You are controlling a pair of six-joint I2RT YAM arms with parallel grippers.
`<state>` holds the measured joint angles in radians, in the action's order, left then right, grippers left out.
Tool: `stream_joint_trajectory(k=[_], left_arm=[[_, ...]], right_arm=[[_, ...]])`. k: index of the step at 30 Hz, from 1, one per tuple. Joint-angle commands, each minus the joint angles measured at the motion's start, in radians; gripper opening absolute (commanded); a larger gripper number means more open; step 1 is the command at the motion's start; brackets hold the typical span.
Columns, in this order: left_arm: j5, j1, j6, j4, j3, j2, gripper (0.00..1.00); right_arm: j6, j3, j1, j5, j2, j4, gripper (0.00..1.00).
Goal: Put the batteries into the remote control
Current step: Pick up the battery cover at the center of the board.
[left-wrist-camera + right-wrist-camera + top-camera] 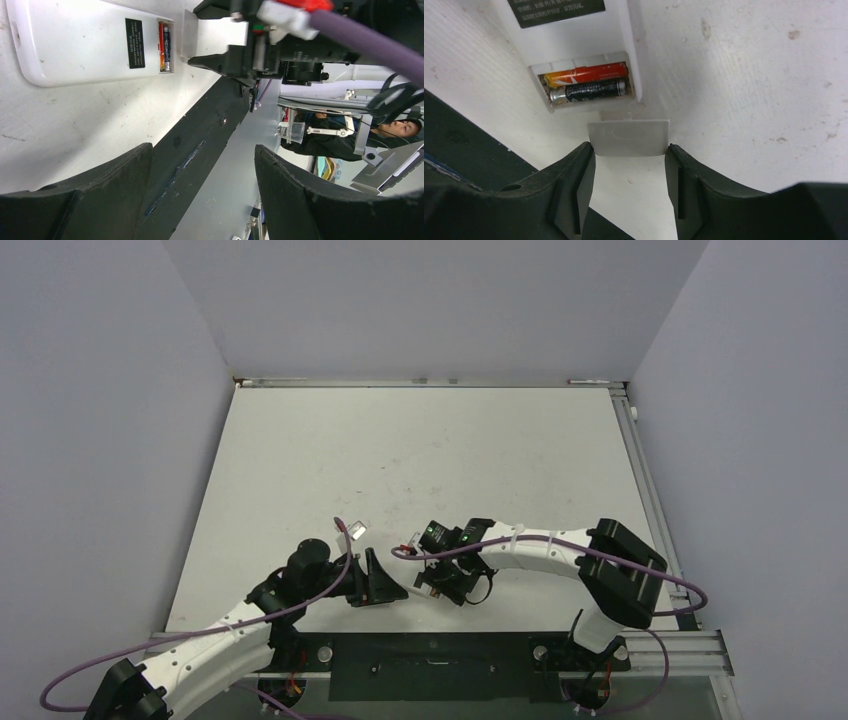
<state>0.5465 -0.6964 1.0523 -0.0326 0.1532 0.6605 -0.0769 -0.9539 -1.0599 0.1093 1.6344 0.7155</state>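
Observation:
The white remote control (574, 37) lies back up on the table with its compartment open. Two batteries sit side by side in it, an orange one (586, 74) and a black one (591, 91). My right gripper (629, 150) is just below the compartment. Its fingertips press both side edges of the loose white battery cover (629, 136). The left wrist view shows the remote control (85, 45), the batteries (164, 46) and the cover (189, 32) from the side. My left gripper (202, 150) hangs open and holds nothing, a short way from the remote.
The dark strip at the table's near edge (200, 135) runs right beside the remote. In the top view the two grippers, left (385, 580) and right (432, 585), face each other close together near that edge. Purple cables (520, 545) trail over the arms.

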Motion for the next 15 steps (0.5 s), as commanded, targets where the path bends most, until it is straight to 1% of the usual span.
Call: stream_joint_trajectory(k=[1,6,9,15], left_arm=[[-0.003,0.006,0.020,-0.015,0.029,-0.015,0.71],[0.007,0.006,0.043,-0.029,0.054,-0.010,0.71],[0.027,0.006,0.072,-0.066,0.059,0.000,0.71],[0.066,0.006,0.136,-0.157,0.060,0.028,0.71]], right_arm=[[-0.040,-0.059,-0.013,-0.047,-0.132,0.037,0.23],[-0.063,-0.077,-0.072,-0.056,-0.223,0.063,0.21],[-0.069,-0.089,-0.123,-0.061,-0.258,0.064,0.21],[-0.068,-0.117,-0.222,-0.070,-0.273,0.051,0.21]])
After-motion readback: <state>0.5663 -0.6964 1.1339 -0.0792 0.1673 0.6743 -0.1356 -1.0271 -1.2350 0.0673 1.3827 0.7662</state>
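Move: My right hand already grips the upright battery cover just above the board. The open battery compartment lies about 4 cm to its left and 1 cm farther out, at nearly the same height; the remote's middle is some 8 cm to the left and 4 cm ahead. From my open left hand, the compartment is roughly 10 cm to the right, 2 cm ahead and 8 cm below. I lift the battery cover about 8 cm off the board in my right hand, fingers still pinching its two sides, and as it climbs I carry it left and back, some 4 cm and 3 cm, up and away from the compartment end of the remote. The wrist tilts about 15 degrees, swinging the fingertips towards my left; my left hand, empty and still open, rises a mere 1.5 cm. ##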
